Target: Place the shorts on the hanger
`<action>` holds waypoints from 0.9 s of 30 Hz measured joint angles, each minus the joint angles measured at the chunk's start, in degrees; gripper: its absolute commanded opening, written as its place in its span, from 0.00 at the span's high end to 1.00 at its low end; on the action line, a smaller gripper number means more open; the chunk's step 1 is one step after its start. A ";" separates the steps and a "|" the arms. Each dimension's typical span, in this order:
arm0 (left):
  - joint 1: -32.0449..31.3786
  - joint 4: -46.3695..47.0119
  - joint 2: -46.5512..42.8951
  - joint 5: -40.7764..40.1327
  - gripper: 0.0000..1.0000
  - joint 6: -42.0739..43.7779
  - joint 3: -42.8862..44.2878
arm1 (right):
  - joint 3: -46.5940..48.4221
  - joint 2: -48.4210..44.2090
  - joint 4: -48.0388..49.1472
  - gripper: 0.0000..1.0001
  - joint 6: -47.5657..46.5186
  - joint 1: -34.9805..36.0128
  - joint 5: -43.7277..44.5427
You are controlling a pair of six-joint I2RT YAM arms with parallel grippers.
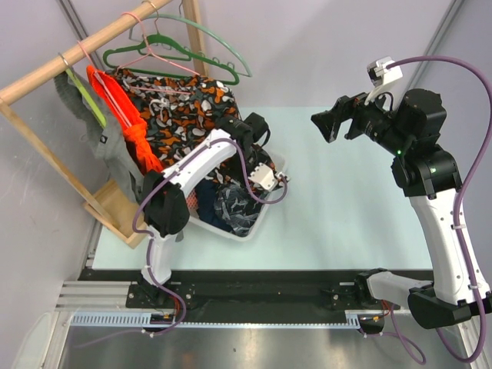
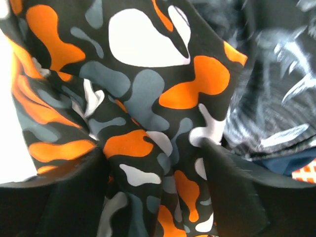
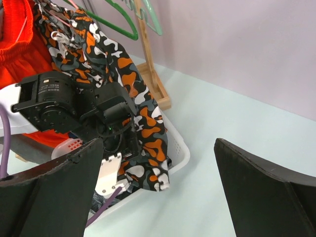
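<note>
The shorts (image 1: 181, 115), dark with orange, white and grey blobs, hang from the rack down over the white basket. They fill the left wrist view (image 2: 143, 98) and also show in the right wrist view (image 3: 143, 128). My left gripper (image 1: 247, 132) is closing on a bunched fold of them; the cloth runs between both black fingers (image 2: 237, 192). The thin pink hanger (image 1: 148, 40) hangs by its hook from the wooden rod, just above the top of the shorts. My right gripper (image 1: 338, 117) is open and empty, raised over the table to the right and facing the basket (image 3: 158, 187).
A white laundry basket (image 1: 257, 223) holds dark blue-grey clothes. A wooden rack (image 1: 77, 54) carries an orange garment (image 1: 123, 115), a dark green hanger (image 1: 154, 52) and a pale green hanger (image 1: 223, 46). The rack's foot (image 1: 115, 207) stands at the table's left edge.
</note>
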 measured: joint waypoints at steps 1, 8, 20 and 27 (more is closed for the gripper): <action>0.24 -0.07 0.17 -0.98 0.56 0.42 0.00 | 0.00 0.00 0.00 0.00 0.00 -0.02 0.00; 3.15 -0.07 0.26 -5.33 1.00 2.54 -0.04 | 0.00 0.00 0.02 0.00 0.00 -0.17 -0.33; 18.93 0.42 -4.09 -16.37 1.00 8.83 -1.88 | -0.28 -0.46 0.07 0.00 0.04 -0.39 -1.31; 25.27 6.49 -2.19 -23.58 0.91 10.99 -1.97 | -0.92 -0.96 0.46 0.00 0.50 -0.39 -2.10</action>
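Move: The shorts' loose leg hangs between the left hand's parted fingers, its middle only about 2 cm below the hand. The pink hanger carrying the shorts is some 27 cm left, 15 cm farther out and 28 cm higher; the orange garment is roughly 35 cm left, about level fore and aft and 10 cm higher. The bin's middle lies 7 cm left, 10 cm back and 10 cm below. From the right hand, that leg is about 23 cm left, 4 cm ahead and 33 cm down. The left fingers pinch the shorts' leg shut, then drag it about 24 cm left and 11 cm forward. ##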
